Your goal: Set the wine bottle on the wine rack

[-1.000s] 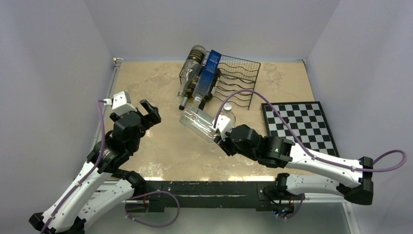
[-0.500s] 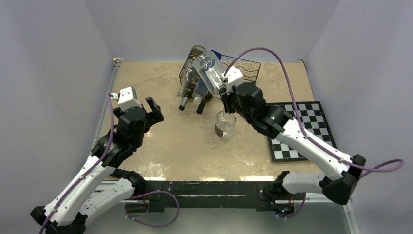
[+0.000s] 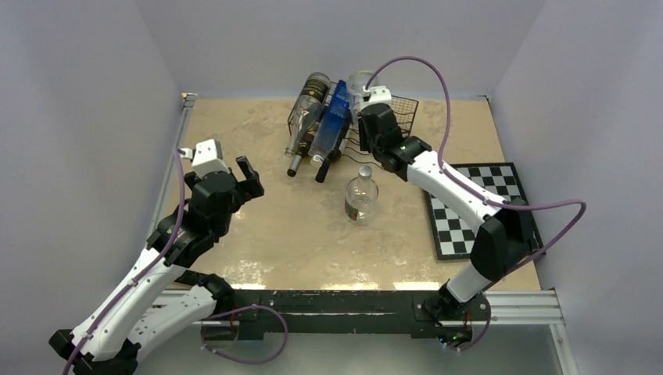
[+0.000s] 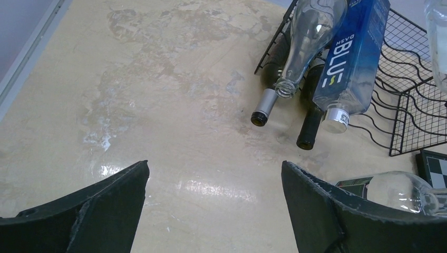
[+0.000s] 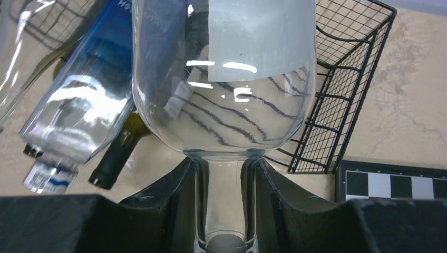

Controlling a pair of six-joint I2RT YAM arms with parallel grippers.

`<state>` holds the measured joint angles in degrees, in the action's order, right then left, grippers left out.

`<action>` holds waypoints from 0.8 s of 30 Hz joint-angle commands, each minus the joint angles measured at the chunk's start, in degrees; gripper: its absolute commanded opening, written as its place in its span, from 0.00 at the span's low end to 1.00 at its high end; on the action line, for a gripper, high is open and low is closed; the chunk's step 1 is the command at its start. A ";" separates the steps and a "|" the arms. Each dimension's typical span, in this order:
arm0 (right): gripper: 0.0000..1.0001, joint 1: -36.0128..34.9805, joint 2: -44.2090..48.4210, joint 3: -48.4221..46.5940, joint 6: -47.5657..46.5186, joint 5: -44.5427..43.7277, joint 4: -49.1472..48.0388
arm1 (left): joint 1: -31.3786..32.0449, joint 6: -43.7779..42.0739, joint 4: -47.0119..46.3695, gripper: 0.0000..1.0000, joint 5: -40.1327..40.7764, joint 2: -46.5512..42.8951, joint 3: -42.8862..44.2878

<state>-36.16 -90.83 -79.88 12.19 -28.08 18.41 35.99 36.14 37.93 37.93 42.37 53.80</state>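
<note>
My right gripper (image 5: 225,168) is shut on the neck of a clear glass wine bottle (image 5: 224,79) with a pale label. The bottle hangs body-first over the black wire wine rack (image 5: 348,79). From above, this wine bottle (image 3: 360,81) and the right gripper (image 3: 367,103) are at the rack's (image 3: 391,129) back middle. Whether the bottle touches the wires I cannot tell. My left gripper (image 3: 241,176) hovers over the table's left half, open and holding nothing. In the left wrist view the left gripper (image 4: 213,174) has only bare tabletop between its fingers.
The rack's left side holds a blue square bottle (image 3: 333,121), a clear bottle (image 3: 306,117) and dark bottles with necks pointing toward me. A small clear bottle (image 3: 360,197) stands upright mid-table. A chessboard (image 3: 485,207) lies at the right.
The right arm has carried the wine bottle from over mid-table back over the rack. The small standing bottle came into view. The left arm shifted slightly.
</note>
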 commanded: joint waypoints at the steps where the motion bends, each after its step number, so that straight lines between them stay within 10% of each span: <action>1: 0.00 1.94 1.67 -7.71 6.65 -5.32 -15.96 | -0.32 -1.21 0.22 0.99 0.64 0.05 1.97; 24: 0.00 9.40 -10.66 -7.16 22.67 7.58 -22.71 | -0.39 -4.25 -2.66 0.99 2.72 -0.82 -0.23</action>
<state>-27.33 -102.50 -82.13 32.84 -19.57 13.32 35.99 34.61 38.11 39.18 42.59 53.78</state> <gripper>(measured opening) 0.393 0.992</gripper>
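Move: My right hand grips the clear bottle by its neck, and the open slot in the wine rack that it's bound for lies about 9 cm ahead, 3 cm right and some 12 cm below. The blue bottle rests about 8 cm ahead, 10 cm left and 10 cm down; a dark wine bottle lies roughly 4 cm ahead, 9 cm left and 15 cm down. A standing clear bottle is about 15 cm back, 3 cm left and 13 cm below. From my left hand the slot is around 26 cm ahead, 38 cm right and 16 cm down. I lower my right hand about 6 cm while carrying the bottle some 6 cm forward over the rack, easing slightly right at first. As it sinks, I roll the wrist about 20 degrees, left side up, turn it some 10 degrees clockwise and tip it a little farther down, keeping my fingers pinched on the neck. ##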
